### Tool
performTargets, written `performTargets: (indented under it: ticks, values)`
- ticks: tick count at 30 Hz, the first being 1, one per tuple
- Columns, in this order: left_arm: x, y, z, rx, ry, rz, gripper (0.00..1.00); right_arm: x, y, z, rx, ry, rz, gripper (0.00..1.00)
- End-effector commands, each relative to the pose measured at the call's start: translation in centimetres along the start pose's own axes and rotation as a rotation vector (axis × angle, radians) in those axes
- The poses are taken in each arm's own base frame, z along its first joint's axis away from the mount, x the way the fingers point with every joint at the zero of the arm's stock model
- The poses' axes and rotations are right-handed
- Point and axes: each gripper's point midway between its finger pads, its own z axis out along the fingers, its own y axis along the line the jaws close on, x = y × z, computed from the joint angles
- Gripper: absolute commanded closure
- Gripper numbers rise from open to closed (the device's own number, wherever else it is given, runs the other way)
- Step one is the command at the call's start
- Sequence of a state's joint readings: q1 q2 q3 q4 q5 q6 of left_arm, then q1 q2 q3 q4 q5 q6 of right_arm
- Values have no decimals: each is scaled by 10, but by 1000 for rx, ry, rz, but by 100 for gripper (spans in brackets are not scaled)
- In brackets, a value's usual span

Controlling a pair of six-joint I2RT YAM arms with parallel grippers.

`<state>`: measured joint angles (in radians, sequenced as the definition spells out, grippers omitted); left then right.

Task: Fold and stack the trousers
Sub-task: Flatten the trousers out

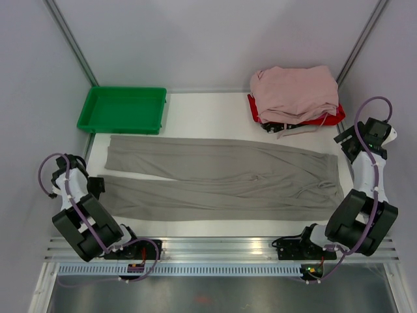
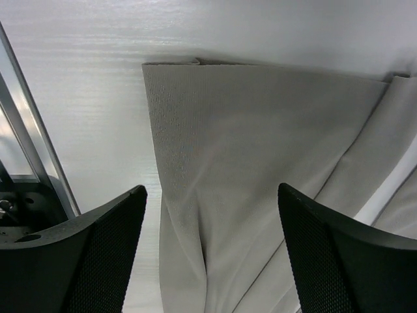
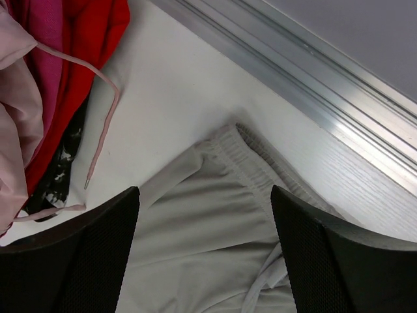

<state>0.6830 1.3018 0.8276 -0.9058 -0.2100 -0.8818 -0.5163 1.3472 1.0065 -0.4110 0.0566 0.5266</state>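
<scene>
The grey-beige trousers (image 1: pixel 221 182) lie spread flat across the table, waist at the right and both legs reaching left. My left gripper (image 1: pixel 98 186) hovers open at the hem end of the near leg. In the left wrist view, that leg's cloth (image 2: pixel 228 143) lies below the open left gripper (image 2: pixel 212 195), with nothing held between the fingers. My right gripper (image 1: pixel 348 147) stands open above the far waist corner. The right wrist view shows the elastic waistband (image 3: pixel 254 166) and a pale drawstring (image 3: pixel 264 283) under the open right gripper (image 3: pixel 203 192).
A green tray (image 1: pixel 122 109) sits at the back left. A pile of pale pink garments (image 1: pixel 294 91) rests on a red cloth (image 1: pixel 332 117) at the back right, its pink cord (image 3: pixel 104 124) trailing onto the table. An aluminium frame rail (image 3: pixel 313 72) runs along the right edge.
</scene>
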Motion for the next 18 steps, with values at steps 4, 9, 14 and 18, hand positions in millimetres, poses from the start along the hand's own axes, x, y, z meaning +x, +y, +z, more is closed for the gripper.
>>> performTargets:
  ticks: [4, 9, 14, 18]
  values:
    - [11, 0, 20, 19, -3, -115, 19, 9, 33, 24, -86, 34, 19, 12]
    - [16, 6, 35, -4, -7, -120, 29, 22, 34, 35, -63, 72, 24, 11]
    - [21, 15, 42, -43, -7, -109, 46, 41, 23, 58, -21, 104, 52, 11]
    - [23, 19, 47, -58, -11, -119, 60, 48, 21, 83, -5, 119, 55, 19]
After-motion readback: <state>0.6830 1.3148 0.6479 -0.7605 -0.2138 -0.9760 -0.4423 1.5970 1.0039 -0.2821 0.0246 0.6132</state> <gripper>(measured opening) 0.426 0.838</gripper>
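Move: The left hand stands over the near trouser leg's near edge: the spot to pinch is about 2 cm back, 2 cm right and 5 cm below, with the hem corner roughly 4 cm back and 5 cm left of the hand. The far leg's end lies some 22 cm ahead, 3 cm left. From the right hand, the waistband's far corner is about 5 cm ahead, 3 cm right and 14 cm down; the pink pile is some 26 cm ahead, 12 cm left. Bring the left gripper down about 5 cm onto the near leg's near edge, easing a little back and right on the way, and close its fingers from wide open to about half so the tips gather the cloth just in from the hem. Meanwhile lower the right gripper some 7 cm towards the waistband's far corner, reaching 4 cm forward and slightly left, fingers kept wide open. ##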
